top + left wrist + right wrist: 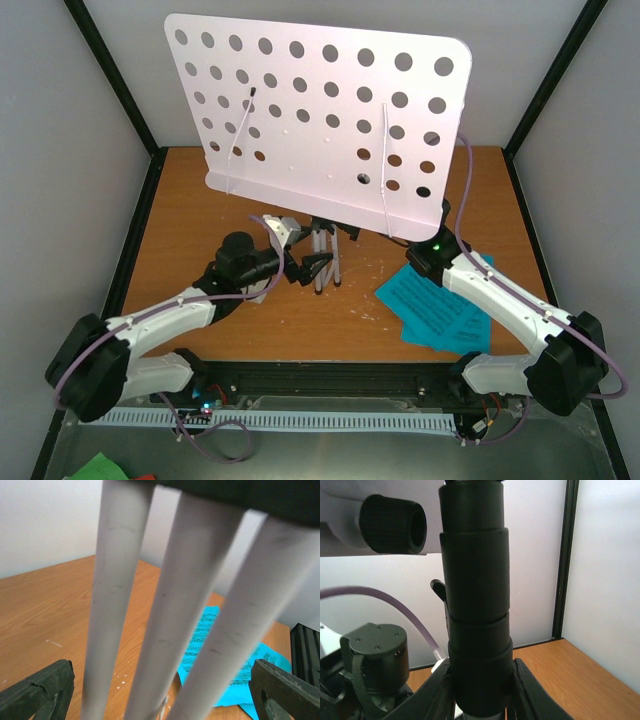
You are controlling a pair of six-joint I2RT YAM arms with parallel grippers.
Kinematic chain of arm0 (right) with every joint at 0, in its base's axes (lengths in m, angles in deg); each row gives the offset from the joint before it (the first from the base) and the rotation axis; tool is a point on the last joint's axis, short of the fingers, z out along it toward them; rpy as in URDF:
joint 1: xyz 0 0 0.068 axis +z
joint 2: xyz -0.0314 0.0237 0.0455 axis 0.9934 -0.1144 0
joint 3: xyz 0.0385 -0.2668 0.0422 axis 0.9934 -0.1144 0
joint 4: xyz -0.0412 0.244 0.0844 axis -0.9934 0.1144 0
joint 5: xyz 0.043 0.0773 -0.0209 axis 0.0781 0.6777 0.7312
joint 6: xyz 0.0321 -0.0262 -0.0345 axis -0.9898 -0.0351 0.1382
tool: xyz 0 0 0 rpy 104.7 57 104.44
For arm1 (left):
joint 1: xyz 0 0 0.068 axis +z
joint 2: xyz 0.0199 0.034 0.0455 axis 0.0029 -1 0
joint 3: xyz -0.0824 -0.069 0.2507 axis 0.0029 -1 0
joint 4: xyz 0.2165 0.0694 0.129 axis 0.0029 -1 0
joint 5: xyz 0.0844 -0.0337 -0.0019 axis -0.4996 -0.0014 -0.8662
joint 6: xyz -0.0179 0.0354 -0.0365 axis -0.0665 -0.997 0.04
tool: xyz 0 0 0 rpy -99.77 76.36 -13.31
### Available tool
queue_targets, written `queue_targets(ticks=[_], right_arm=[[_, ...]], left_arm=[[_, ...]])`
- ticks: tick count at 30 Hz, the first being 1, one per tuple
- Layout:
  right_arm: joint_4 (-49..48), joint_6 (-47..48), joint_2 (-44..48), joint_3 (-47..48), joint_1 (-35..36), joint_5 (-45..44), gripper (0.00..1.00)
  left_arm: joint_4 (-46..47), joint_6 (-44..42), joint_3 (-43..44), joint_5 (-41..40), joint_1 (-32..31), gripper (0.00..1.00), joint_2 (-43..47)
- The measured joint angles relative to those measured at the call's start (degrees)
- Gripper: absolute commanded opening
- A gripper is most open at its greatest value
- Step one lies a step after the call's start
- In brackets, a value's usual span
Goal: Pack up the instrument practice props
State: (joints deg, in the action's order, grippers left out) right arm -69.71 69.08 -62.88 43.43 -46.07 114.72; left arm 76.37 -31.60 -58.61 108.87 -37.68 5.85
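The pale lilac music stand stands mid-table, its perforated tray [320, 110] tilted toward the camera. Its three folded legs [326, 258] hang together below the tray. My left gripper [305, 250] is open around them, and the left wrist view shows the legs [180, 605] between my wide-apart fingers [37, 690] without touching them. My right gripper [480, 692] is shut on the stand's black post collar [477, 630]; from above its fingers are hidden under the tray's middle. Cyan sheet-music pages [435, 310] lie flat under my right forearm and also show behind the legs [220, 645].
Grey walls with black corner posts [120, 90] close in the wooden table [200, 210] on three sides. A black rail and a white slotted duct [300, 418] run along the near edge. A lilac cable [470, 180] loops behind the tray's right end.
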Motion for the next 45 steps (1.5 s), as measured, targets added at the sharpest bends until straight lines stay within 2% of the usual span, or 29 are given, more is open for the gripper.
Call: queue_targets(ticks=[6, 15, 20, 25, 30, 34, 38, 43, 45], right_arm=[[-0.1, -0.2, 1.1, -0.8, 0.1, -1.2, 0.03], [-0.2, -0.6, 2.5, -2.1, 0.3, -4.5, 0.03], [1.0, -0.3, 3.4, -2.3, 0.2, -6.6, 0.03], [2.1, 0.2, 4.0, -2.4, 0.2, -8.5, 0.03], [2.5, -1.0, 5.0, -2.9, -0.1, -12.0, 0.03], [3.4, -2.2, 5.3, -2.6, 0.2, -13.9, 0.03], [7.2, -4.6, 5.3, -0.8, 0.7, -17.0, 0.03], [8.7, -10.3, 5.3, -0.4, 0.5, -20.2, 0.03], [7.6, -13.5, 5.3, -1.5, -0.3, -20.7, 0.03]], left_arm=[[8.0, -0.6, 1.3, -0.4, -0.7, 0.91, -8.6], [16.0, -1.1, 2.8, -4.5, -2.7, 0.71, -13.8], [17.4, -1.4, 4.0, -4.9, -3.0, 0.65, -15.7], [17.7, -0.9, 5.2, -4.2, -3.3, 0.53, -17.3], [18.0, -1.3, 5.4, -3.9, -3.5, 0.37, -17.4], [15.5, -1.4, 5.6, -3.9, -3.5, 0.23, -15.9], [7.2, -1.7, 5.1, -3.8, -3.5, 0.12, -10.3], [-2.6, -1.0, 4.3, -3.0, -3.5, 0.01, -2.4], [-5.6, -0.3, 4.3, -2.8, -3.5, 0.00, -0.4]])
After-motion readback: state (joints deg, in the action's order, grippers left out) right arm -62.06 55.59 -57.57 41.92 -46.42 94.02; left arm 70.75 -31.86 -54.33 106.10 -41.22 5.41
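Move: Just beyond the wide-open left fingers hang the stand's gathered tripod legs, about 3 cm ahead and 4 cm right at the same height. The black leg hub is some 7 cm above that stretch of the legs; the metronome stands about 12 cm left of the left hand, level with it and 17 cm below. The right hand grips the stand's black shaft, with the legs almost straight below, roughly 17 cm down, 1 cm back and 2 cm left. Reaching forward and right about 5 cm, the left hand brings its open fingers around the tripod legs and closes them to half open on the bundle, then draws back and left some 5 cm with the legs. The right hand keeps hold of the black shaft, carrying it forward and right about 6 cm, turning clockwise some 20 degrees and rolling the shaft's top forward. ##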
